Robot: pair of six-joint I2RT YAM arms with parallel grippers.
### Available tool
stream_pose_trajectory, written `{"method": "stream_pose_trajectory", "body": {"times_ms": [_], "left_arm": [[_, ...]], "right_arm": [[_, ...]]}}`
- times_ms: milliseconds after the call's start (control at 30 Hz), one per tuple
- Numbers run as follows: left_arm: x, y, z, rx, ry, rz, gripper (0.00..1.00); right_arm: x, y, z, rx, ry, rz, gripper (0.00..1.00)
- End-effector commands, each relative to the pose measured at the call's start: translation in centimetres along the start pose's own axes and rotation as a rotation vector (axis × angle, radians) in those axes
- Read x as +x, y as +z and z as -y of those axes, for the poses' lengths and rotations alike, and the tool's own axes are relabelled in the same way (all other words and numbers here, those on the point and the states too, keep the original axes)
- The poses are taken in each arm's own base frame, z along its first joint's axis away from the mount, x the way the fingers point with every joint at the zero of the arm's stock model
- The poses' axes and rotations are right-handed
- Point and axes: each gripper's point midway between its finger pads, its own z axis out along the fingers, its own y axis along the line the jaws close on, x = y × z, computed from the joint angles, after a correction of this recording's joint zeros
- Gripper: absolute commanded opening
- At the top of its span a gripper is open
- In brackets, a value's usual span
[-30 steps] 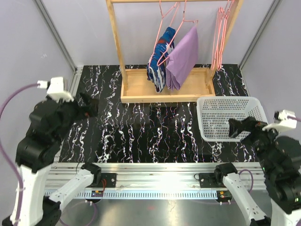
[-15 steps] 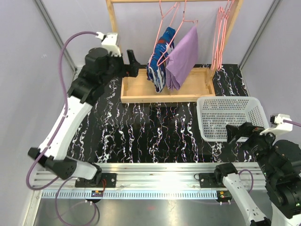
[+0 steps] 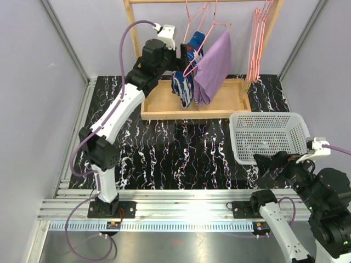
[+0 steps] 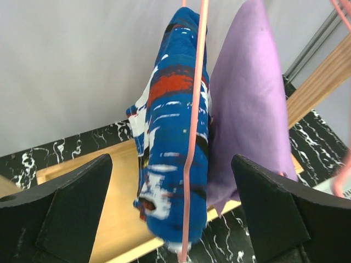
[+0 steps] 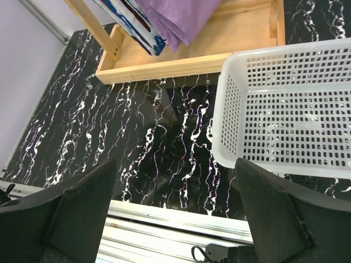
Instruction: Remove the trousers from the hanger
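Two trousers hang on pink hangers [image 3: 198,24] from the wooden rack. The dark blue pair with white and red streaks [image 3: 185,76] [image 4: 175,126] is on the left, and the plain lilac pair [image 3: 213,71] [image 4: 249,104] hangs right beside it. My left gripper [image 3: 184,53] [image 4: 171,161] is raised to the blue pair and stands open. The blue cloth and a pink hanger wire [image 4: 193,142] show between its fingers, just ahead of them, not gripped. My right gripper [image 3: 264,163] [image 5: 175,164] hovers open and holds nothing, high over the table by the basket's near left corner.
The rack's wooden base tray [image 3: 164,104] sits at the back of the black marbled table [image 3: 164,148]. A white perforated basket [image 3: 269,134] [image 5: 285,104] stands at the right. Several spare pink hangers [image 3: 256,44] hang at the rack's right post.
My left arm has swung from the near left side up and across to the rack, reaching the blue trousers. The right gripper has drifted slightly left and nearer.
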Motion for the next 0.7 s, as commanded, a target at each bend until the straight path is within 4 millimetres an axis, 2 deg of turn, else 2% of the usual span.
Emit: {"method": "stream_pose_trajectory", "body": {"times_ms": [0, 33, 100, 133, 200, 233, 333, 400, 533, 667], "left_arm": [[-2.7, 2.0, 0.4, -0.009, 0.027, 0.103, 0.90], [-3.0, 2.2, 0.3, -0.021, 0.030, 0.105, 0.82], [-2.7, 3.0, 0.3, -0.036, 0.052, 0.098, 0.75], [-2.4, 3.5, 0.3, -0.044, 0.061, 0.099, 0.63], [-2.4, 4.0, 0.5, -0.053, 0.077, 0.106, 0.54], [-2.6, 4.1, 0.4, -0.058, 0.077, 0.114, 0.41], [-2.3, 4.8, 0.4, -0.062, 0.072, 0.121, 0.28], [-2.4, 4.9, 0.6, -0.055, 0.064, 0.125, 0.16], [-2.9, 4.8, 1.0, -0.047, 0.045, 0.144, 0.00], [-4.8, 3.6, 1.5, -0.034, 0.024, 0.180, 0.00]], "right_arm": [[0.8, 0.7, -0.8, -0.060, -0.003, -0.027, 0.96], [1.0, 0.8, -0.8, -0.062, -0.002, -0.030, 0.95], [1.7, 1.2, -0.6, -0.059, 0.000, -0.048, 0.94], [1.9, 1.2, -0.7, -0.065, 0.003, -0.055, 0.94], [2.4, 1.4, -0.7, -0.071, 0.007, -0.064, 0.93], [2.5, 1.3, -0.9, -0.084, 0.011, -0.064, 0.93], [2.7, 1.4, -1.0, -0.094, 0.011, -0.069, 0.93], [2.7, 1.4, -1.1, -0.099, 0.010, -0.072, 0.93], [3.0, 1.6, -1.4, -0.118, 0.012, -0.084, 0.92], [3.9, 2.0, -1.6, -0.140, 0.019, -0.113, 0.92]]}}
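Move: The near bar of the pink hanger carrying the blue patterned trousers is close in front of the left hand's open fingers: about 4 cm ahead, 3 cm to the right and 3 cm lower. The blue trousers hang just behind it, roughly 8 cm ahead of the hand, 4 cm right and 9 cm down; the purple trousers are some 6 cm ahead, 11 cm right and 7 cm down. From the right hand, the bar is about 42 cm ahead and 23 cm left, at much the same height. The hanger's near bar is caught between the left fingertips: the left hand eases about 4 cm forward, 3 cm right and a little down onto it, closing from wide open as it goes, then stays there and pinches it fully shut. Meanwhile the open, empty right hand sinks about 4 cm and drifts some 2 cm left, far from the trousers. ##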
